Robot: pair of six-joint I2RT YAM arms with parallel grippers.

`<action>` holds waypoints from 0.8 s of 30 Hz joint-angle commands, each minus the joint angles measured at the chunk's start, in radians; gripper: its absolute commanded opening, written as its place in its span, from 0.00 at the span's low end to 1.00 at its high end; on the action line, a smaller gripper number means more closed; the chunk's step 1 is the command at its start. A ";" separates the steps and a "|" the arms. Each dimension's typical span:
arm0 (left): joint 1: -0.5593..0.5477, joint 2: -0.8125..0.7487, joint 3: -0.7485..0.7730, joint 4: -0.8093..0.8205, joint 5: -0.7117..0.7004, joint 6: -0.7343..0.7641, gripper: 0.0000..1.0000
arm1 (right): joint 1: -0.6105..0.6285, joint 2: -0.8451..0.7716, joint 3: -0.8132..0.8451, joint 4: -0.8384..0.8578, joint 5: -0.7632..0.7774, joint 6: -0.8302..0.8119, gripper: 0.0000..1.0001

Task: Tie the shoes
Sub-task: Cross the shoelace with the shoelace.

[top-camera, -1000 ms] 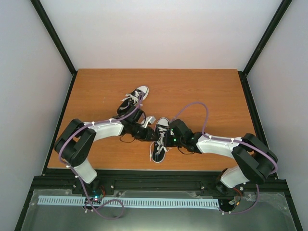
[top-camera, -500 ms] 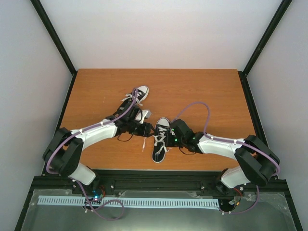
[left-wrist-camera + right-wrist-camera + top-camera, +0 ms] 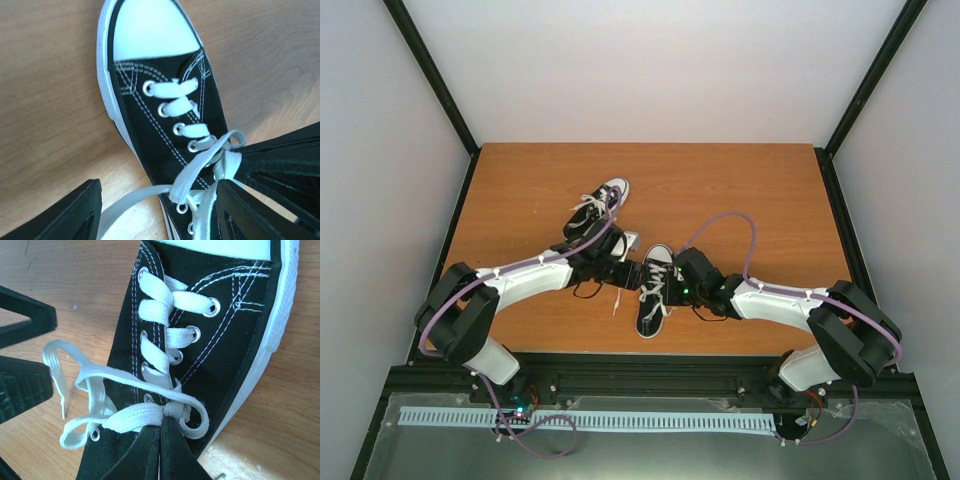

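Two black shoes with white toe caps lie on the table: one in the near middle, the other further back to the left. My right gripper is shut on the white lace at the crossing over the near shoe, with a small loop curling beside its tips. My left gripper is open over the same shoe; a slack lace strand runs between its fingers untouched. From above, the left gripper and right gripper flank this shoe.
The wooden table has black frame rails on its left and right edges and white walls around. A purple cable arcs above the right arm. A loose lace end lies on the wood left of the near shoe.
My left gripper has opened and let go of the lace, which dropped slack onto the table beside the shoe. The left arm shifted slightly. The right gripper stayed shut at the crossing.
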 commanded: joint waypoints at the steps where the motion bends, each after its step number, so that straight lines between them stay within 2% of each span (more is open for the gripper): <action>1: -0.062 -0.060 0.026 0.014 -0.213 0.063 0.67 | -0.009 -0.006 -0.017 -0.004 0.023 -0.003 0.03; 9: -0.077 -0.136 0.009 -0.036 -0.446 0.009 0.73 | -0.009 -0.009 -0.018 0.001 0.022 -0.002 0.03; 14: -0.075 -0.150 0.018 -0.080 -0.515 -0.020 0.79 | -0.009 -0.002 -0.021 0.007 0.019 -0.001 0.03; 18: -0.073 -0.185 -0.002 -0.075 -0.498 -0.036 0.83 | -0.008 0.004 -0.023 0.015 0.017 -0.001 0.03; 24: -0.044 -0.199 -0.024 -0.069 -0.427 -0.056 0.83 | -0.009 0.007 -0.027 0.022 0.014 0.004 0.03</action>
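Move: The shoelace's loose tail comes off the shoe between the left hand's open fingers, its middle roughly 3 cm left, 2 cm back and 2 cm below. The near shoe's middle is about 2 cm back, 2 cm right and 4 cm lower; the lace crossing pinched by the right fingers lies 2 cm back and 3 cm right. The other shoe sits some 15 cm ahead and 10 cm left. From the right hand the tail is about 7 cm left, level fore and aft. Shut on the lace crossing, the right fingers keep their pinch and stay put, while the left hand draws away from the near shoe: first mostly up with a little forward, then off to the left, ending about 5 cm left, 4 cm higher and 3 cm farther out. Its fingers spread wider still, and the wrist swings some 25 degrees counter-clockwise and upward, the fingertips coming round from rightward to more forward. ##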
